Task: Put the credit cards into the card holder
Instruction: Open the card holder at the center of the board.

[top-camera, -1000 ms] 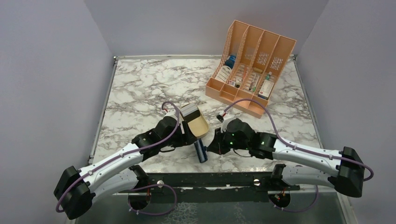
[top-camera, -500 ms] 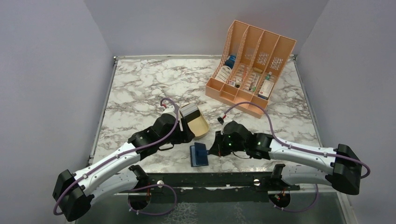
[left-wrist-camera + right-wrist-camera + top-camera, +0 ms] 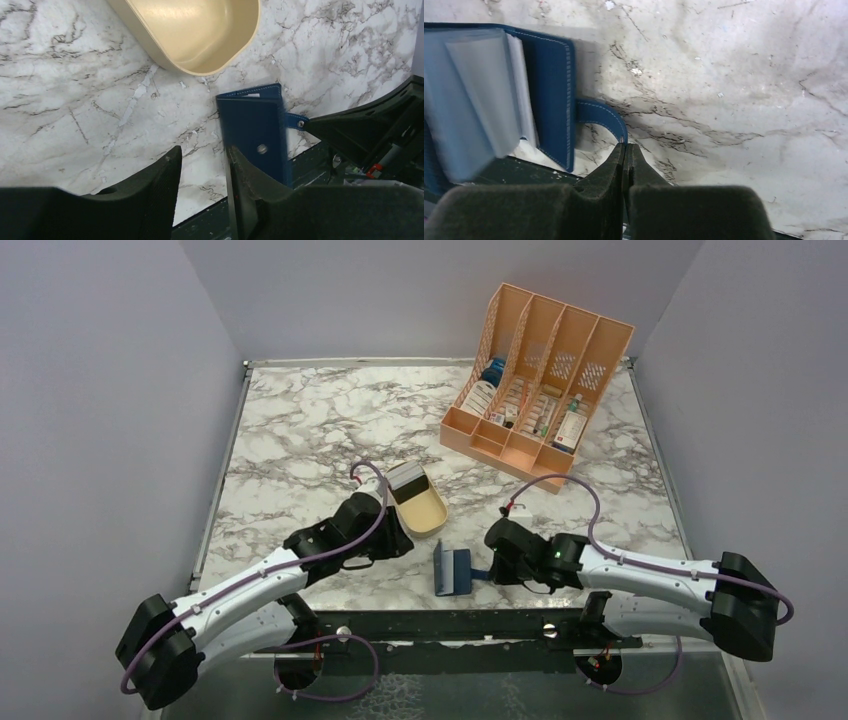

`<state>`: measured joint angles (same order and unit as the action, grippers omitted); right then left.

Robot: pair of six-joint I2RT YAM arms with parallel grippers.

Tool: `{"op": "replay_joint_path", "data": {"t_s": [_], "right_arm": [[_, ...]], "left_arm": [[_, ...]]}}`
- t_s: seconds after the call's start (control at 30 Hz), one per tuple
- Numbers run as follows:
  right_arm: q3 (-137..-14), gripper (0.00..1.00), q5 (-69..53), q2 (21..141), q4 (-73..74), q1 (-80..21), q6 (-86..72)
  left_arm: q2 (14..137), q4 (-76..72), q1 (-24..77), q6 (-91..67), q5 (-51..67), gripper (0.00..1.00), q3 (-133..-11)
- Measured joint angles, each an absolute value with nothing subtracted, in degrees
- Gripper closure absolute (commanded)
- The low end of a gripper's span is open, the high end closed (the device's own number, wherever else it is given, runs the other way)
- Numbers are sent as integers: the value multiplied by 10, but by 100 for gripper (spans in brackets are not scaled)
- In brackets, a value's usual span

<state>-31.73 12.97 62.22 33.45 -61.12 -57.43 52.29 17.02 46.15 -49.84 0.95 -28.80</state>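
Observation:
The navy card holder (image 3: 452,570) lies open near the table's front edge, its clear sleeve pages (image 3: 474,100) fanned out. My right gripper (image 3: 625,147) is shut on the holder's strap (image 3: 601,114) and sits just right of the holder (image 3: 255,125). My left gripper (image 3: 202,160) hovers just left of the holder, open, with only marble between its fingers. A greyish flat rectangle (image 3: 405,478) rests at the far end of the gold tin. I cannot tell whether it is the credit cards.
The open gold tin (image 3: 422,510) sits just behind the card holder, between the arms. A peach slotted file rack (image 3: 535,390) with small bottles and boxes stands at the back right. The dark front rail (image 3: 450,615) runs right below the holder.
The card holder went from standing edge-on and closed to lying open, shifted right. My right gripper pulled right with the strap. My left jaws narrowed and no longer touch the holder.

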Motion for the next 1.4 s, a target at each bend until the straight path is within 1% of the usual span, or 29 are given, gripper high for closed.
{"op": "replay_joint_path", "data": {"t_s": [0.13,0.3,0.67,0.87,0.97,1.2,1.4], "right_arm": [[-312,99,130,617,338,-611,-584],[-310,99,119,594,308,-611,-579],[-311,99,40,542,180,-611,-533],[-311,99,32,554,173,-611,-531],[-311,99,31,555,173,-611,-531],[-312,99,17,547,166,-611,-528],[-314,99,4,532,146,-611,-528]], "left_arm": [[536,144,462,-506,38,48,-277],[553,110,462,-511,71,40,-273],[555,84,462,-513,88,37,-273],[554,105,462,-510,81,35,-273],[547,114,462,-508,79,33,-273],[519,91,462,-507,83,30,-268],[505,89,462,-507,82,30,-261]]}}
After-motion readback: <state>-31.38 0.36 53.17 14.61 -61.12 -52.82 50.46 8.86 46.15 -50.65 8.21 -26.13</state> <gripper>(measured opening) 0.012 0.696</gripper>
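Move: The right hand already pinches the card holder's strap; the card holder, half open, lies about 8 cm to its left and level with it. The open left fingers it is being brought to are some 18 cm left, 6 cm farther out and roughly 5 cm higher. From the left hand the card holder is about 9 cm right, 6 cm back and 6 cm below. The beige tray stands some 10 cm ahead of the left hand, straight out and 6 cm below. Still pinching the strap, the right hand draws the card holder's body up and over towards the left fingers, going about 8 cm up and 8 cm left, pausing partway, as its left side rolls up some 25 degrees. The left hand slides 2–3 cm right towards the card holder, ends about 2 cm higher and spreads its fingers wide. ##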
